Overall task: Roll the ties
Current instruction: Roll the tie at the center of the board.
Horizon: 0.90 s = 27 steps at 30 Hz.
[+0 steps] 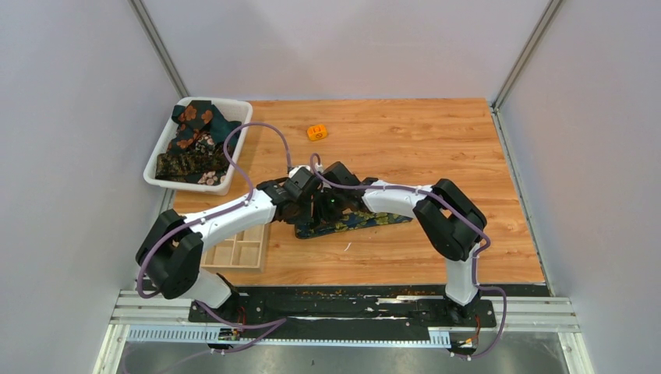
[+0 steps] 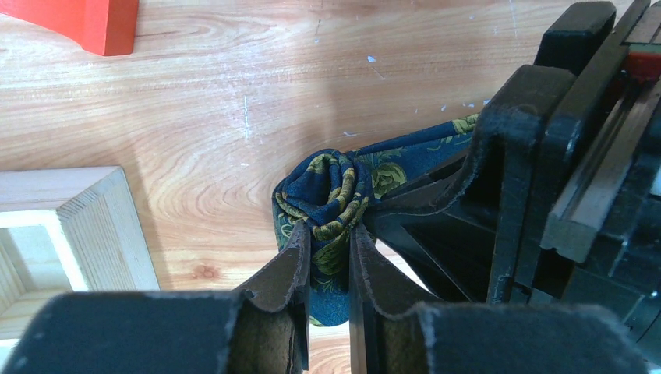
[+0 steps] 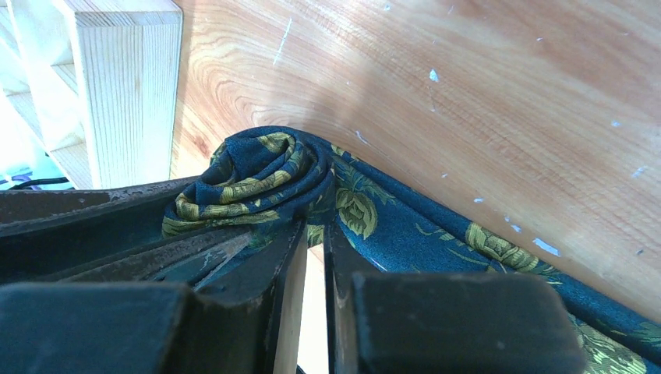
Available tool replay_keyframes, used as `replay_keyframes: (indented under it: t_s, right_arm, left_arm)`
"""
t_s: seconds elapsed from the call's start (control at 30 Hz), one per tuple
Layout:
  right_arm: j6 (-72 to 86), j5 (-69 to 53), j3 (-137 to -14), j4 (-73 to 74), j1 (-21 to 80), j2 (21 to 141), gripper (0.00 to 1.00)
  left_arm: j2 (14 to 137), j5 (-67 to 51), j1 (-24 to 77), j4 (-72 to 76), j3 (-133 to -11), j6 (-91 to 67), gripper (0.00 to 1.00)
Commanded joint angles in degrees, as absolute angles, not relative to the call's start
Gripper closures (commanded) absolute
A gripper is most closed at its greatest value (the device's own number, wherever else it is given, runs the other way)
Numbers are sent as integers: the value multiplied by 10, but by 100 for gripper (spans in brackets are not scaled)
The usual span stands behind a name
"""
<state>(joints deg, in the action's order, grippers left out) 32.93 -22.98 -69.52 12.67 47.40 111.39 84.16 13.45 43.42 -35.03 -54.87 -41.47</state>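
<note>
A navy tie (image 1: pixel 366 221) with yellow-green flowers lies on the wooden table, its left end wound into a small roll (image 2: pixel 327 183). My left gripper (image 2: pixel 329 234) is shut on that roll from the near side, with fabric pinched between its fingers. The right gripper (image 3: pixel 316 226) is shut on the tie where the flat strip (image 3: pixel 436 234) meets the roll (image 3: pixel 249 171). Both grippers meet at the table's middle, the left gripper (image 1: pixel 300 209) close beside the right gripper (image 1: pixel 323 206). More dark floral ties (image 1: pixel 195 140) are heaped in a white bin (image 1: pixel 236 109) at the back left.
A wooden compartment tray (image 1: pixel 238 249) sits just left of the roll, near the front edge, and shows as the tray (image 2: pixel 70 226) in the left wrist view. A small orange piece (image 1: pixel 316 132) lies at the back centre. A red piece (image 2: pixel 86 19) shows beyond the roll.
</note>
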Motion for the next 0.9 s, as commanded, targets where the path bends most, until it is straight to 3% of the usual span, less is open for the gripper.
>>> replay_keyframes:
  t_s: [0.0,0.87]
  right_arm:
    - [330,-215,-698,102,477,1120,85]
    - [284,-205,-586,129,385,987,85]
  left_arm:
    - [851,110,448,-322,-585,-441,91]
    - [959,243,495,-419,-666,-450,93]
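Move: Between the left fingers is the tie's roll, about 1 cm ahead of and 1 cm below their hand point. The tie's loose length runs off to the right, its middle some 14 cm right of that hand and 3 cm lower; the red block lies about 8 cm ahead and 9 cm left, the wooden tray's middle 23 cm left and 5 cm back. From the right hand, the roll is about 4 cm left, level fore and aft, 1 cm lower. Leaving the right side of the roll, the right hand's nearly shut fingers dip a centimetre, then sweep right about 7 cm along the loose length, drifting some 2 cm forward and rising clear of the tie. The left hand keeps its pinch on the roll, carries it about 2 cm right and slightly forward, and tilts some 10 degrees, left side up. ##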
